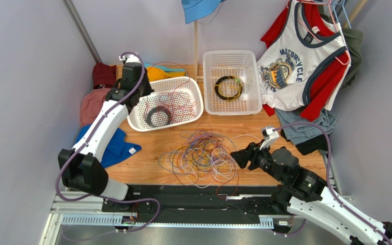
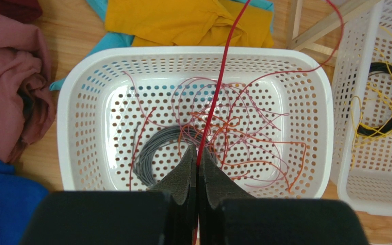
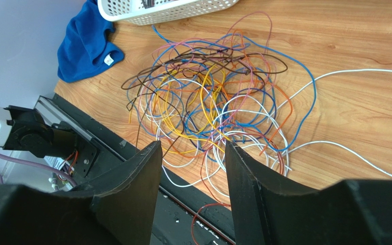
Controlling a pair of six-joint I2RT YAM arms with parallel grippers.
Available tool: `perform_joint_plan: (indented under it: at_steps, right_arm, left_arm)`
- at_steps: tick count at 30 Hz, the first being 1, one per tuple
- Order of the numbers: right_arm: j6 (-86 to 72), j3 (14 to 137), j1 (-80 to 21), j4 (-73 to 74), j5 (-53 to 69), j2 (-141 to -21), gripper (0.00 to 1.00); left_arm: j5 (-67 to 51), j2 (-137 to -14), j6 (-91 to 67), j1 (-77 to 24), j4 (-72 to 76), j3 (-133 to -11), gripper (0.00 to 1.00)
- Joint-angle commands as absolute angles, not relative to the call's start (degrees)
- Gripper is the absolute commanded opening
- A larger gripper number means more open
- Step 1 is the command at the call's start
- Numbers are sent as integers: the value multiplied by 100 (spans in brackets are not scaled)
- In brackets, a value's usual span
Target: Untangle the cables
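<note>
The cables (image 1: 200, 158) lie in a loose tangle of yellow, blue, white, orange, purple and brown strands on the wooden table, also filling the right wrist view (image 3: 213, 102). My right gripper (image 3: 193, 145) is open just beside the tangle's near right edge (image 1: 239, 155), nothing between its fingers. My left gripper (image 2: 198, 155) hangs above the left white basket (image 2: 193, 51), shut on a thin red cable (image 2: 218, 92) that arcs loosely away from the fingertips. More red, pink and orange strands (image 2: 249, 127) and a grey coil (image 2: 154, 153) lie in that basket.
A second white basket (image 1: 232, 111) at the back holds a black coil with yellow cable (image 1: 227, 88). Blue cloth (image 1: 113, 145), pink cloth (image 1: 93, 104) and yellow cloth (image 2: 182, 20) surround the left basket. Hanging clothes (image 1: 300, 61) crowd the right. A black rail (image 1: 193, 196) borders the near edge.
</note>
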State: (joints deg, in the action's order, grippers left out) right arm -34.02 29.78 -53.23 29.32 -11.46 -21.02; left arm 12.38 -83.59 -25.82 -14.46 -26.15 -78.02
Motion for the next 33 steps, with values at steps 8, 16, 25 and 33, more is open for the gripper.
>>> perform_joint_plan:
  at_steps: [8, 16, 25, 33]
  right_arm:
    - [-3366, 2865, -5344, 2645, -1248, -2092, 52]
    - [-3243, 2821, -5344, 2637, -1327, -2162, 52]
    - [-3357, 2804, -5344, 2522, -1204, -2206, 51]
    - [-3533, 2663, -5344, 2435, -1213, -2188, 50]
  left_arm:
    - [1608, -9561, -2355, -1213, -3348, -8999, 0]
    - [1705, -9388, -2382, -1195, -3271, -8579, 28]
    - [1881, -8359, -2505, -1195, -3129, -8262, 95]
    - [301, -6604, -3171, -1431, -2137, -7104, 88]
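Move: The left hand holds the red cable above the white basket; the basket's middle is about 6 cm to its right, level with it front to back, and some 19 cm below. The gray coil in the basket lies about 6 cm back and 3 cm right, the orange cloth some 12 cm ahead and 3 cm right, the clear basket about 33 cm right and 7 cm ahead. From the right hand the white basket is roughly 24 cm ahead and 29 cm left. With the red cable still pinched, the left hand swings forward some 5 cm after a slight lift, then dips about 9 cm towards the white basket with the fingers tipping down some 15 degrees, and near the bottom of the dip they spread wide and let the cable go. Still wide open, it draws back and then climbs about 12 cm away from the basket, the fingers tipping up again by nearly 20 degrees, having edged a few centimetres left. ##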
